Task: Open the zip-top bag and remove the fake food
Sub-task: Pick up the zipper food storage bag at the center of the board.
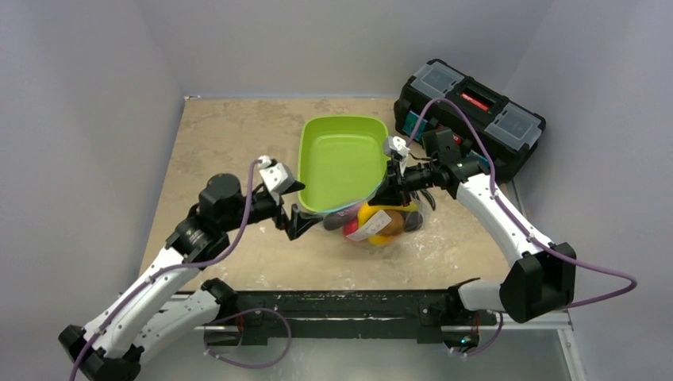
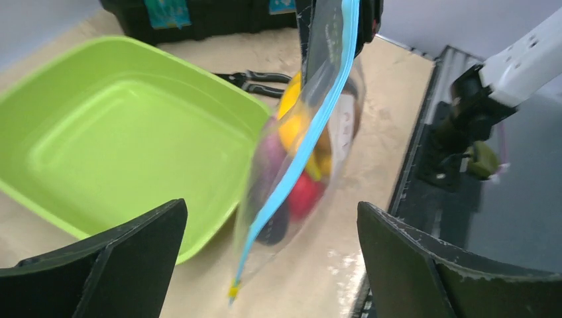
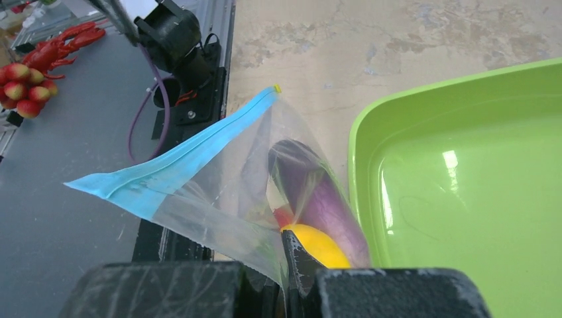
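The zip-top bag (image 1: 379, 224) hangs tilted just off the near right corner of the lime-green tray (image 1: 341, 159), its teal-blue zipper strip (image 2: 311, 126) running diagonally. My right gripper (image 1: 394, 190) is shut on the clear plastic of the bag's upper part (image 3: 291, 265). The fake food is inside the bag: a purple eggplant (image 3: 321, 192), a yellow banana (image 3: 325, 246), and a red piece (image 2: 303, 195). My left gripper (image 1: 304, 222) stands wide open to the bag's left. In its wrist view the zipper's lower end (image 2: 233, 288) hangs between the spread fingers (image 2: 112, 265), touching neither.
A black toolbox (image 1: 468, 111) sits at the far right corner. Black-handled pliers (image 2: 255, 81) lie on the table behind the bag. The arms' black mounting rail (image 1: 333, 305) runs along the near edge. Red toy food (image 3: 40, 56) lies off the table.
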You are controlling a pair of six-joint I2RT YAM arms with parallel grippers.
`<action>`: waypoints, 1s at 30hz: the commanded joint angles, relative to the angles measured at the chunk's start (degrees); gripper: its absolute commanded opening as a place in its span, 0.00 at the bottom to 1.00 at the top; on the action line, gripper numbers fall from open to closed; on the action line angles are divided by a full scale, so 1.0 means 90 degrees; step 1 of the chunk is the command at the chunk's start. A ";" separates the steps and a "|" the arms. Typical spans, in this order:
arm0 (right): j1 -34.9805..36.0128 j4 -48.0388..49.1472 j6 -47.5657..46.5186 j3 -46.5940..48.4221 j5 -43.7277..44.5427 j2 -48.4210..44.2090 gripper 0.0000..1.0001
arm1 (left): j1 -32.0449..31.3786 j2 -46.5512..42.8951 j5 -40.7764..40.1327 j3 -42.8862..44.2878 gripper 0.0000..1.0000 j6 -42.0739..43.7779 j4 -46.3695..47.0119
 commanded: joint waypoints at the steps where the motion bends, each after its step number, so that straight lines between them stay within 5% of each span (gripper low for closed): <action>1: -0.0037 -0.0275 -0.0554 0.0083 -0.0398 -0.0109 0.00 | -0.0016 -0.1061 -0.0820 -0.1206 1.00 0.1607 0.0954; 7: -0.0037 -0.0353 -0.0644 0.0102 -0.0453 -0.0023 0.00 | -0.0015 -0.1207 -0.0559 -0.1747 0.96 0.2258 0.0129; 13: -0.0044 -0.0354 -0.0679 0.0094 -0.0427 -0.0018 0.00 | -0.0020 -0.0978 -0.0758 -0.2133 0.89 0.2246 0.0683; 23: -0.0076 -0.0307 -0.0675 0.0015 -0.0396 -0.0100 0.00 | -0.0017 0.0236 0.0052 -0.1825 0.50 0.1769 0.1320; 30: -0.0086 -0.0268 -0.0655 -0.0019 -0.0374 -0.0105 0.00 | -0.0018 0.0306 0.0146 -0.1816 0.44 0.1531 0.1672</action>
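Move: The bag's near corner, with the yellow slider at the end of the blue zip, hangs almost straight below the left hand, some 14 cm down and about 1 cm ahead. The bulk of the food in the bag lies about 16 cm right of the left hand, 1 cm ahead and 22 cm down; the green tray's middle is roughly 20 cm ahead, 8 cm right and 27 cm below. From the right hand the slider corner is about 16 cm left, 1 cm back and 8 cm lower. No grip on the bag's slider corner is made out yet: the left hand sinks some 14 cm to bring its fingers either side of it, first swinging about 4 cm left, then easing back right towards the bag. Its fingers tip down about 15 degrees and close from wide open to about half. The right hand stays nearly still, keeping the bag's film pinched. ##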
